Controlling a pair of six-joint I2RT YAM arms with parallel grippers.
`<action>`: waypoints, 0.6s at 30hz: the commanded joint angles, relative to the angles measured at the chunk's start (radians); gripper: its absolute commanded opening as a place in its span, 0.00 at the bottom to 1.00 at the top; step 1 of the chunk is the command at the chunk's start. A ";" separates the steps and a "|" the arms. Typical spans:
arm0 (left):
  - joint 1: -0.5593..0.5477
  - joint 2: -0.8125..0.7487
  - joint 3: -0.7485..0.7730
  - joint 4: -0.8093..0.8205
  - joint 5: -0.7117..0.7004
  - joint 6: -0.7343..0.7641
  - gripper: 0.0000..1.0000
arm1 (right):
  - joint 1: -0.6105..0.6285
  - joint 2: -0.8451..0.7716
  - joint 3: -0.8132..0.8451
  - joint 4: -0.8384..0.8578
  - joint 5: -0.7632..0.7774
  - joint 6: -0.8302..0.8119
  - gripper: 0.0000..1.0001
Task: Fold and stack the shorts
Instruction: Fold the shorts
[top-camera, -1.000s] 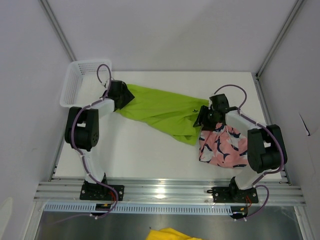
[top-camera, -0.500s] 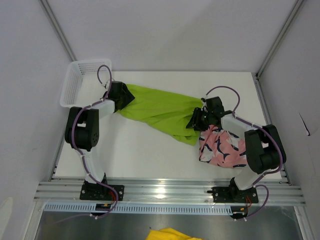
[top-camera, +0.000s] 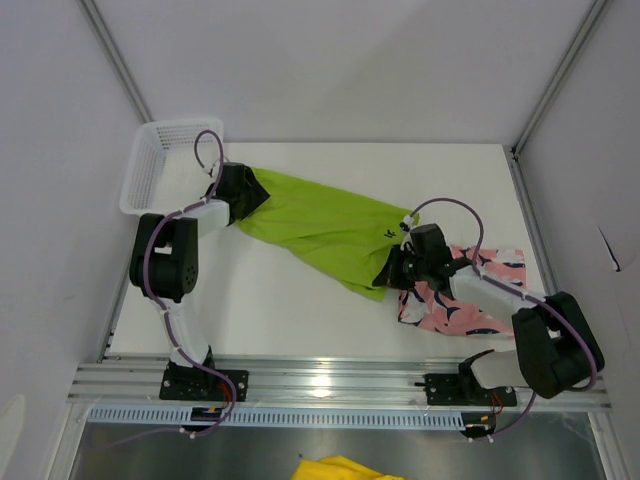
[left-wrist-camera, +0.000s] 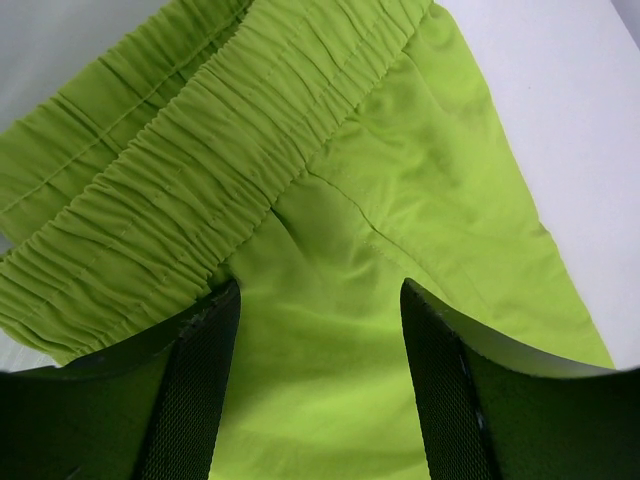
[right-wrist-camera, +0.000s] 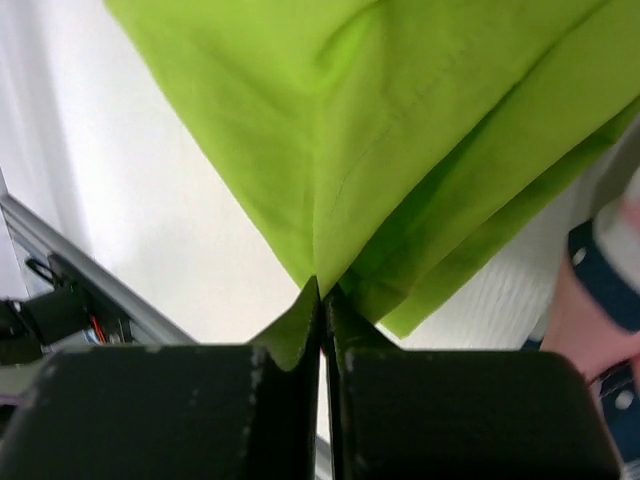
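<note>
The lime green shorts (top-camera: 320, 225) lie spread slantwise across the table. Their gathered waistband (left-wrist-camera: 200, 150) is at the left end. My left gripper (top-camera: 258, 195) rests on that end, open, its jaws wide apart with flat green cloth (left-wrist-camera: 318, 290) between them. My right gripper (top-camera: 385, 272) is shut on the near corner of the green leg hem, and the cloth is pinched at its fingertips (right-wrist-camera: 322, 290). The pink printed shorts (top-camera: 480, 300) lie crumpled at the right, partly under the right arm. Their edge (right-wrist-camera: 590, 310) shows in the right wrist view.
A white mesh basket (top-camera: 150, 165) stands at the back left corner, just behind the left arm. The aluminium rail (top-camera: 330, 380) runs along the near table edge. Grey walls close in the left, back and right sides.
My right gripper has moved nearer and to the left along the green hem and shut on its corner. More of the pink shorts now shows behind it. The left gripper has stayed put.
</note>
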 joint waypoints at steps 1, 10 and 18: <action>0.004 -0.017 -0.003 0.018 -0.007 0.017 0.68 | 0.040 -0.112 -0.063 0.045 0.091 -0.002 0.00; 0.004 -0.011 0.001 0.012 -0.007 0.017 0.68 | 0.071 -0.228 -0.224 0.068 0.131 0.015 0.00; 0.004 -0.005 0.007 0.003 -0.007 0.017 0.68 | 0.212 -0.308 -0.301 0.108 0.224 -0.007 0.05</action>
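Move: Beside the near left corner of the folded pink shorts, the patch of bare table the right hand is taking the pinched green hem corner to lies about 6 cm back, 1 cm right and 3 cm below it. The pink shorts' middle is some 19 cm right and 1 cm back; the green shorts' middle is about 15 cm ahead and 16 cm left. From the left hand that bare patch is roughly 28 cm back and 31 cm right. Keeping its shut fingers on the hem corner, the right hand drags the corner of the green shorts back towards the robot by about 6 cm, along the left side of the folded pink shorts. After a slight initial rise it sinks, ending about 2 cm lower and nearer the table, while the fingers tip up some 5 degrees. ##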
